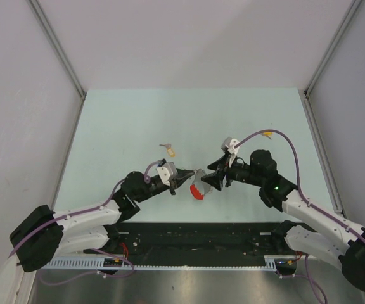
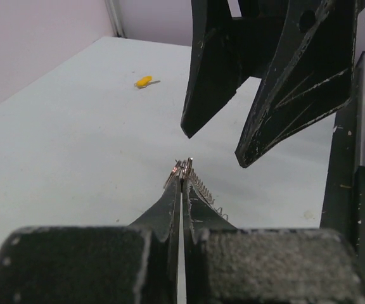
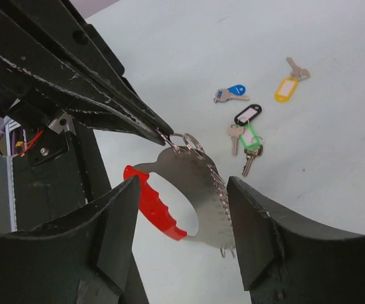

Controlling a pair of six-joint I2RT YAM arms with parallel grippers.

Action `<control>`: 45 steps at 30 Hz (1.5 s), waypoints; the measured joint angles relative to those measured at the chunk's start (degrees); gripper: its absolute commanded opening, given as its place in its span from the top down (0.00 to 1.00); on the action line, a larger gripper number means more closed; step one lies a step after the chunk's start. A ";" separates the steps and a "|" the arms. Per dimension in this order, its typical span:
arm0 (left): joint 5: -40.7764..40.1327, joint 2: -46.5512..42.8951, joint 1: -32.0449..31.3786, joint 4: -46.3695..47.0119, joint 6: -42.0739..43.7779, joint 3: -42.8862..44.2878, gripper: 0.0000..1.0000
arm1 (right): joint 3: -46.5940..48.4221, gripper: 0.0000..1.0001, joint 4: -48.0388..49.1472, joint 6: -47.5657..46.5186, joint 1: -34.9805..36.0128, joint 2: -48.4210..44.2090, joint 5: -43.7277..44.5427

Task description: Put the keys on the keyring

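Observation:
The keyring (image 3: 195, 180), a silver toothed plate with a red plastic arc (image 3: 154, 209), hangs above the table between the two arms (image 1: 198, 188). My left gripper (image 2: 182, 170) is shut on the small wire rings at its top (image 3: 185, 142). My right gripper (image 3: 182, 182) is open, one finger (image 3: 116, 215) beside the red arc and the other beside the toothed edge. Several keys lie on the table beyond: blue head (image 3: 233, 94), yellow tag (image 3: 286, 87), black tag (image 3: 247, 115), green tag (image 3: 252, 136).
One yellow-tagged key (image 1: 268, 133) lies far right on the pale green table (image 1: 119, 126), also in the left wrist view (image 2: 143, 81). A beige-tagged key (image 1: 170, 150) lies near the table's middle. Grey walls enclose the table on three sides.

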 measured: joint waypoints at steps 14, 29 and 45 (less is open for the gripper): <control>2.73 0.02 0.00 6.25 -6.29 -1.03 1.00 | 0.00 0.58 6.75 -3.17 1.22 1.49 -5.20; 4.79 1.42 0.00 8.26 -9.01 -1.03 1.00 | 0.00 0.64 7.06 -4.52 1.33 3.45 -8.48; 5.60 1.99 0.00 8.37 -12.44 -1.03 1.00 | 0.02 0.80 6.91 -5.46 1.44 2.84 -9.55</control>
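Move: The keyring hangs from a small metal ring pinched in the left fingertips. That ring's free part sticks out about 1 cm to the left hand's right; from the open right hand it lies some 4 cm to the left, level in height and hardly ahead. From the right hand, the grey-and-red body hangs about 2 cm back, 2 cm left and 6 cm down, while on the table the green-tagged key lies roughly 9 cm ahead, 9 left and 14 below, the black tag about 12 ahead, 12 left. The keyring's metal ring is brought between the right fingers: the right hand goes about 2 cm left and 2 cm back, rising 2 cm and dipping 1 again, while turning some 10 degrees counter-clockwise. Its fingers close from well open to a narrow gap astride the ring, right beside the left tips. The left hand keeps its shut grip on the ring, drawing it back 2 cm, up about 1.5 and 1 cm right, rolling slightly. ##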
